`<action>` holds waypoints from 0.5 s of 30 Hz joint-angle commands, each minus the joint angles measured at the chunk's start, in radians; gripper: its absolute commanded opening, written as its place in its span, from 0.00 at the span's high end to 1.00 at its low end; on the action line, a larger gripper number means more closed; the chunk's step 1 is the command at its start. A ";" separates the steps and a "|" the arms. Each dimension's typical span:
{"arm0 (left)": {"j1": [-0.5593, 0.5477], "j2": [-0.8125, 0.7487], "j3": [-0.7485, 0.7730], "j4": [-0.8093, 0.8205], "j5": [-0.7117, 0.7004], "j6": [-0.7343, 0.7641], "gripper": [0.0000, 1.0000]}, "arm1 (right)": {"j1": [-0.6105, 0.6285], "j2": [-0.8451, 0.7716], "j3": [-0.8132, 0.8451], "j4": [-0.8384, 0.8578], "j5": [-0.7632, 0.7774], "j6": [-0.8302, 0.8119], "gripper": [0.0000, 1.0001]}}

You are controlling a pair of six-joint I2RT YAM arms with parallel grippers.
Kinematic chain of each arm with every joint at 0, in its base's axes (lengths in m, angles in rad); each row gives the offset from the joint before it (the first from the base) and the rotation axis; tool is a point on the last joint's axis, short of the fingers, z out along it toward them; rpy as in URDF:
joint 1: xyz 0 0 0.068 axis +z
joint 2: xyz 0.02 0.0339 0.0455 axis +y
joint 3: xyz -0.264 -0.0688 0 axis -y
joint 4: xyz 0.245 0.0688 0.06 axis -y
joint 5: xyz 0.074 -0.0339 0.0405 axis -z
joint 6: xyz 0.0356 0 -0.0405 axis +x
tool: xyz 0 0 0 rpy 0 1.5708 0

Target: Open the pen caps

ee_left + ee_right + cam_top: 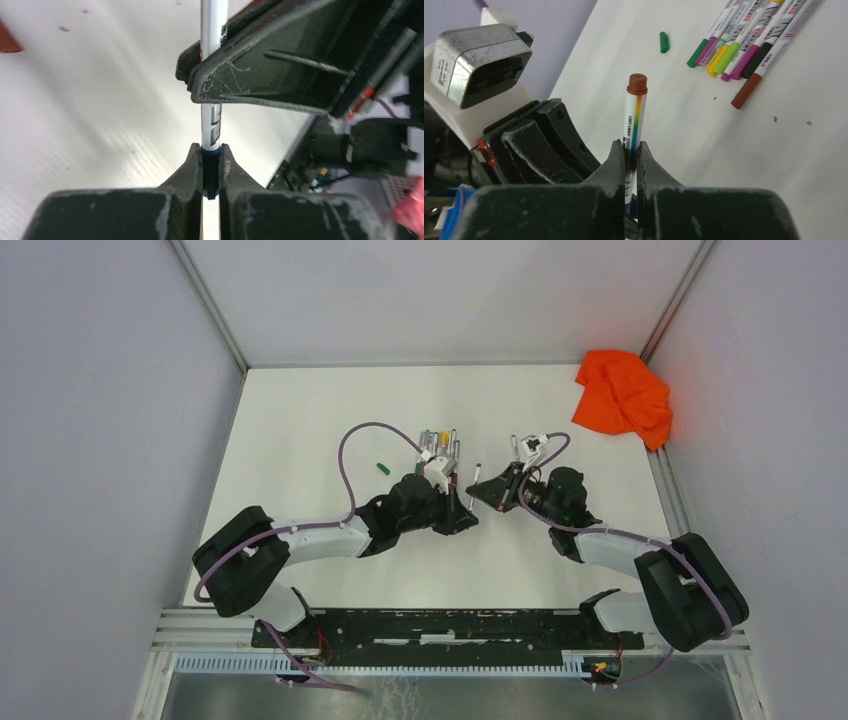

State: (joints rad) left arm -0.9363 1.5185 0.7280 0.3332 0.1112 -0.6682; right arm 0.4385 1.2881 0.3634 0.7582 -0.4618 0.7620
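Both grippers hold one pen [474, 480] at mid-table. My left gripper [210, 150] is shut on its dark blue cap [210, 172]; the white barrel [212, 75] runs straight out of the cap, with no gap showing. My right gripper [629, 146] is shut on the rainbow-striped barrel [632, 122], whose brown end [637, 83] sticks up. The two grippers, left [462, 512] and right [492, 490], sit almost touching. Several capped pens [744, 45] lie side by side behind them, also in the top view [440, 445]. A loose green cap [664, 42] lies apart.
An orange cloth [622, 390] lies at the back right corner. The green cap [381, 467] is left of the pen bundle. Grey walls enclose the white table [300, 420] on three sides. Small ink marks [791, 121] dot the surface.
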 commanded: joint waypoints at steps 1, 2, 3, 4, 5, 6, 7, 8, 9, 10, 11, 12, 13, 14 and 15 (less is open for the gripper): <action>0.051 -0.093 -0.099 0.232 0.267 0.012 0.98 | -0.159 0.089 -0.018 0.287 -0.100 0.065 1.00; 0.069 -0.101 -0.115 0.288 0.311 -0.008 0.98 | -0.177 0.113 -0.002 0.323 -0.128 0.085 1.00; 0.083 -0.106 -0.128 0.319 0.350 -0.023 0.98 | -0.194 0.143 0.011 0.369 -0.156 0.108 1.00; 0.093 -0.109 -0.135 0.346 0.383 -0.036 0.98 | -0.202 0.168 0.026 0.409 -0.180 0.130 1.00; 0.104 -0.108 -0.142 0.368 0.418 -0.049 0.98 | -0.211 0.202 0.038 0.456 -0.194 0.156 1.00; 0.110 -0.105 -0.145 0.387 0.448 -0.059 0.98 | -0.217 0.234 0.051 0.503 -0.207 0.188 1.00; 0.116 -0.101 -0.147 0.400 0.478 -0.066 0.98 | -0.221 0.261 0.060 0.548 -0.215 0.215 1.00; 0.118 -0.099 -0.147 0.405 0.497 -0.067 0.98 | -0.226 0.293 0.071 0.592 -0.224 0.246 1.00; 0.121 -0.095 -0.147 0.404 0.511 -0.066 0.98 | -0.230 0.318 0.080 0.631 -0.229 0.271 1.00; 0.125 -0.093 -0.144 0.388 0.508 -0.060 0.98 | -0.234 0.345 0.089 0.669 -0.233 0.292 1.00; 0.131 -0.093 -0.143 0.368 0.501 -0.052 0.98 | -0.233 0.365 0.106 0.680 -0.237 0.298 1.00; 0.138 -0.096 -0.145 0.361 0.494 -0.050 0.98 | -0.233 0.375 0.117 0.666 -0.235 0.287 1.00; 0.150 -0.103 -0.147 0.345 0.468 -0.051 0.98 | -0.234 0.372 0.131 0.614 -0.226 0.253 1.00; 0.158 -0.114 -0.136 0.284 0.408 -0.043 0.98 | -0.233 0.361 0.151 0.534 -0.210 0.200 1.00; 0.161 -0.131 -0.114 0.194 0.325 -0.020 0.98 | -0.234 0.343 0.176 0.399 -0.190 0.118 1.00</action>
State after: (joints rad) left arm -0.8021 1.4406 0.5716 0.6289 0.5350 -0.7010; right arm 0.2020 1.6630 0.4480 1.2495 -0.6636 1.0004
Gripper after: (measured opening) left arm 0.102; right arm 0.042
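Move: Right fingers grip the pen's white barrel, left fingers its blue cap, still joined. The uncapped pen already laid down is about 8 cm ahead of the right hand, 10 cm right and 13 cm below. The loose green cap is some 10 cm ahead of the left hand, 18 cm left and 10 cm below; from that hand, the capped pens' row centres about 14 cm ahead, 7 cm left. Right hand pulls the pen about 8 cm forward-right off the blue cap, which the left draws up and back. ##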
